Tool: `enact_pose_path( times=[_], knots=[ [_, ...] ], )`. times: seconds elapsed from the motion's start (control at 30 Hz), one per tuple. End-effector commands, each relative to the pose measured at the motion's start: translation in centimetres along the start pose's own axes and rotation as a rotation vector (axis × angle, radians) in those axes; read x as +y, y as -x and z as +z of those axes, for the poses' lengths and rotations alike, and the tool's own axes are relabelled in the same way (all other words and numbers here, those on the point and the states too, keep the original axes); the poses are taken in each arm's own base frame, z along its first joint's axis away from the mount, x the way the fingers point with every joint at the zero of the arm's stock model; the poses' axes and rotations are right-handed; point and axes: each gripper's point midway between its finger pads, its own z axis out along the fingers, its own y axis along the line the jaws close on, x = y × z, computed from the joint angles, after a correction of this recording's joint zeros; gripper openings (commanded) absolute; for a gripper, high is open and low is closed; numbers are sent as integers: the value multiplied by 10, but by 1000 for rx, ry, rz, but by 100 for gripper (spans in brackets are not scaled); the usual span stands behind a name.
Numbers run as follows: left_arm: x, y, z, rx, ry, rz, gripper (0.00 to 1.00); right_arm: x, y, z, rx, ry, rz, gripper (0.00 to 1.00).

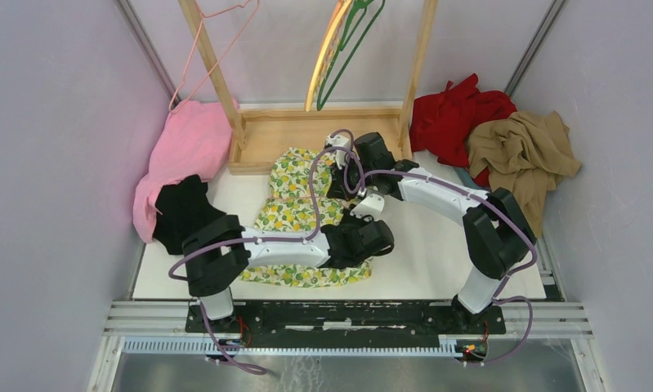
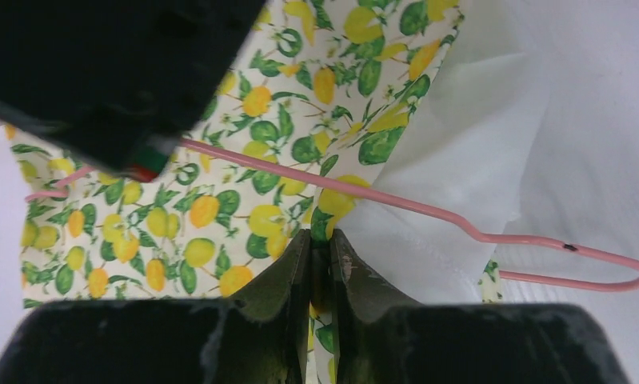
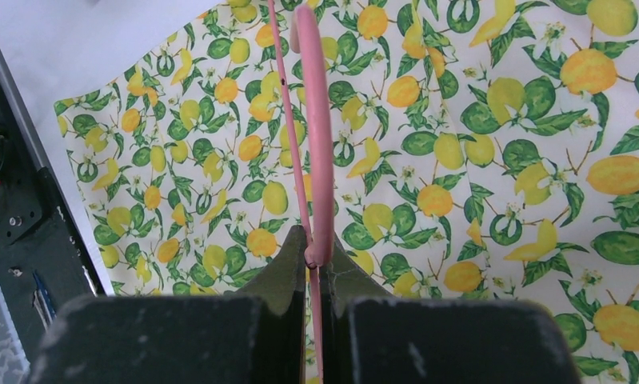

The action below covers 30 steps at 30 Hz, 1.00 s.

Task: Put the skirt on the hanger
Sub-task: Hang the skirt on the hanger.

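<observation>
The lemon-print skirt [image 1: 284, 214] lies flat on the white table, in front of the wooden rack. In the left wrist view my left gripper [image 2: 321, 236] is shut on the skirt's [image 2: 220, 216] edge, where the white lining [image 2: 460, 144] shows. The thin pink hanger [image 2: 428, 210] crosses just above those fingertips, its looped end to the right. My right gripper [image 3: 316, 244] is shut on the hanger's [image 3: 316, 144] wire, over the skirt [image 3: 476, 160]. In the top view both grippers, left [image 1: 370, 233] and right [image 1: 345, 181], sit over the skirt and hide part of the hanger.
The wooden rack [image 1: 323, 131] stands at the back with green and yellow hangers [image 1: 339, 49]; another pink wire hanger [image 1: 212, 57] hangs on its left post. Pink [image 1: 188, 147] and black [image 1: 184, 208] cloth lie left. Red [image 1: 458, 114] and tan [image 1: 519, 147] garments lie right.
</observation>
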Motion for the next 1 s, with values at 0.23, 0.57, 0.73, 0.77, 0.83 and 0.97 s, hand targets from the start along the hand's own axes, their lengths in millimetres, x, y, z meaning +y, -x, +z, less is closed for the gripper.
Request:
enact_pose_path(
  times=[0.23,0.57,0.73,0.77,0.83,0.97],
  knots=[
    [77,43,-26,-75,139,-131,20,12,36,-22,-24,0,-16,1],
    [119,33,-32,-58,194,-173,20,12,44,-26,-8,-14,-14,1],
    [137,33,-38,-69,200,-216,20,8,39,-22,26,-27,-12,1],
    [141,37,-41,-78,197,-227,20,7,38,-20,32,-27,-11,1],
    [149,43,-45,-93,200,-240,20,8,35,-16,40,-24,-10,1],
    [161,56,-55,-125,196,-255,21,12,33,-9,49,-23,-18,1]
  ],
)
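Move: The left hand already pinches the skirt's edge; from it the left end of the pink hanger lies about 19 cm left, 4 cm ahead and 6 cm lower. The hanger's right end is some 9 cm right and 3 cm back, slightly lower, and the right gripper is about 5 cm left, 6 cm ahead and slightly higher. The right hand still holds the hanger by its neck, with the pinched skirt edge roughly 6 cm back, 4 cm right and 3 cm below. Keeping its pinch on the skirt's edge, the left hand sweeps about 13 cm left while rising some 8 cm, passing on the near side of the right gripper towards the hanger's left end; it climbs as it goes, runs level, then lifts again at the end, turning about 10 degrees counter-clockwise. The right hand keeps its grip on the hanger's neck and stays over the same spot, rising about 3 cm before sinking back a little. ##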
